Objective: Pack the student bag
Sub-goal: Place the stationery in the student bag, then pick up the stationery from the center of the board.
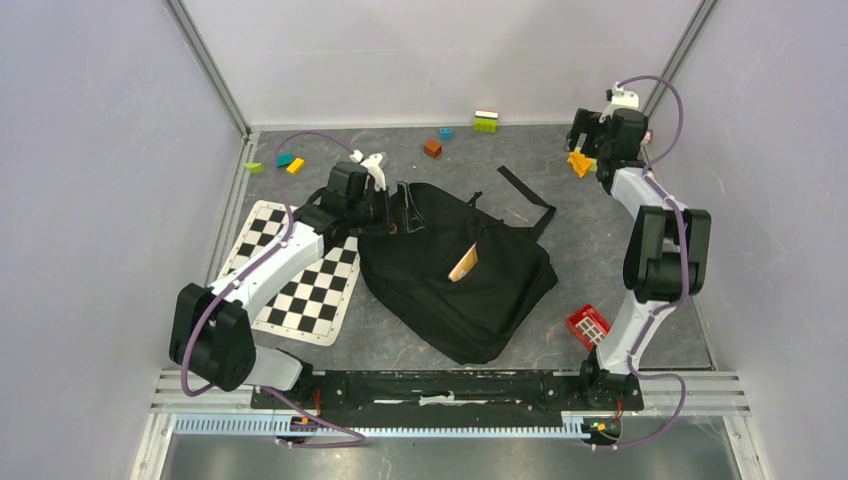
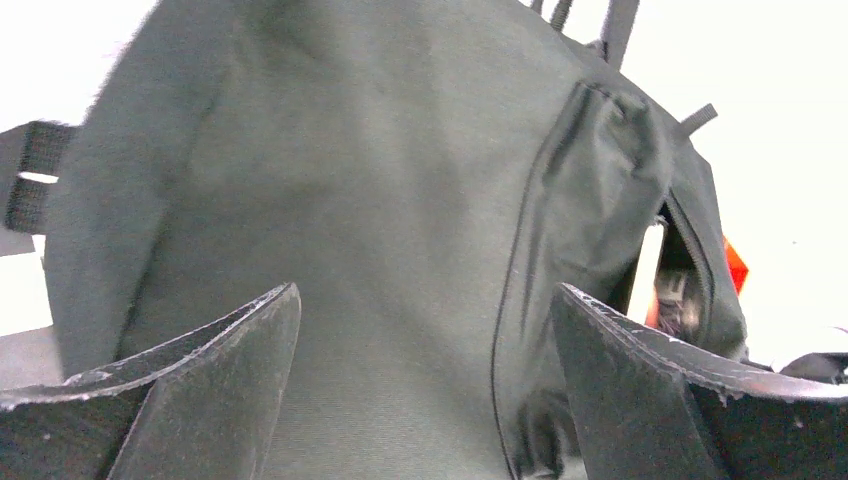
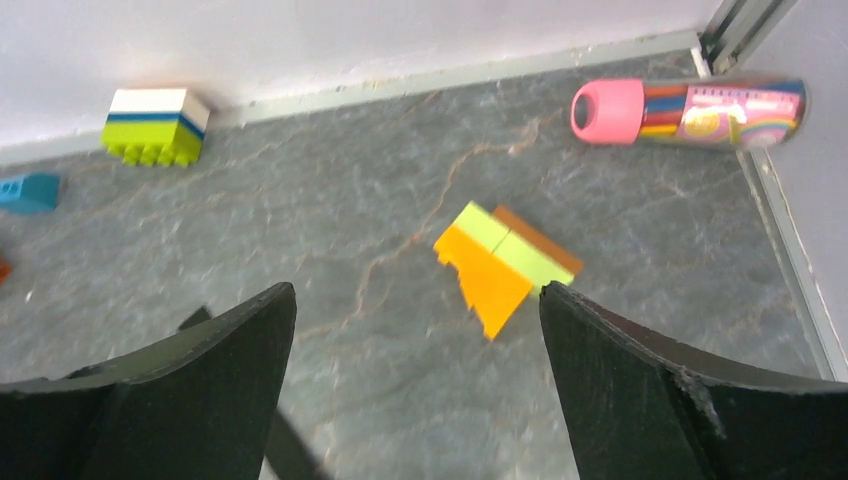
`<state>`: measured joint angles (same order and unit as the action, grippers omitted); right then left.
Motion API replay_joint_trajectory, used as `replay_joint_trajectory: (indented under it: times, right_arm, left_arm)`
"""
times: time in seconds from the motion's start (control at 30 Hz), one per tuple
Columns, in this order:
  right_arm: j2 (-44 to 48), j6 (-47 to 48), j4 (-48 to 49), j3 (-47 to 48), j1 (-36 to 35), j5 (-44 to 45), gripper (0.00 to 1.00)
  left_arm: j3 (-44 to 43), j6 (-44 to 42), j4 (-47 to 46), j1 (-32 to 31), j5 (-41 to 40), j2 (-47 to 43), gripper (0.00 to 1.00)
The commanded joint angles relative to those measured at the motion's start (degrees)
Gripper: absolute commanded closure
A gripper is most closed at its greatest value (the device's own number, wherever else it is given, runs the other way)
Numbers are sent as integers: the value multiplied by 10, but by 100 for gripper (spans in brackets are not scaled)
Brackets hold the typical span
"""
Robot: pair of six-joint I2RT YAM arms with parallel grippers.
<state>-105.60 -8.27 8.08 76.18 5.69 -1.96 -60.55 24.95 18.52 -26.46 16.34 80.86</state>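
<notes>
The student bag point(image 1: 470, 290), black and bulky, lies in the middle of the table with a tan flat item point(image 1: 463, 265) poking from its open pocket. My left gripper point(image 1: 395, 215) is at the bag's upper left corner. In the left wrist view this gripper point(image 2: 425, 290) stands open, the bag's fabric point(image 2: 380, 180) filling the space between and beyond its fingers. My right gripper point(image 1: 583, 152) hovers at the far right, open point(image 3: 415, 290), with nothing between its fingers. An orange and green block point(image 3: 500, 260) lies just ahead of its right finger.
A pink-capped tube of markers point(image 3: 690, 108) lies by the right wall. A green and white block point(image 1: 486, 121), a blue block point(image 1: 446, 132) and a brown block point(image 1: 432, 148) sit at the back. A checkerboard sheet point(image 1: 300, 290) lies left, a red basket point(image 1: 588, 326) near right.
</notes>
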Motion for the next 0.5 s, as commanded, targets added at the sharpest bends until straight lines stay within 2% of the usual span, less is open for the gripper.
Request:
replay_joint_trajectory:
  times: [0.0, 0.2, 0.47]
  right_arm:
    - [-81, -31, 111, 77, 31, -41, 3]
    - [-210, -91, 159, 186, 53, -52, 2]
    - [-347, -131, 152, 351, 63, -16, 2]
  left_arm:
    - [18, 36, -39, 18, -34, -22, 0]
    - [25, 51, -39, 29, -51, -23, 0]
    - [37, 59, -17, 36, -79, -35, 0]
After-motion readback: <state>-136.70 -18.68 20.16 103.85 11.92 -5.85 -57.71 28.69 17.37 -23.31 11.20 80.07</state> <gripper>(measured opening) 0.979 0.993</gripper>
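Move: The stationery, a clear tube with a pink cap, lies near the far wall, about 18 cm ahead of the right hand, 16 cm to its right and 14 cm lower. Nearer in stands the orange-and-green block, some 8 cm ahead and 3 cm right; the white-and-green block is about 19 cm ahead and 23 cm left. From the left hand the stationery is roughly 40 cm ahead, 60 cm right and 14 cm lower. Right hand, open, reaches about 12 cm forward, also right and down, towards the stationery; left drifts leftward. ##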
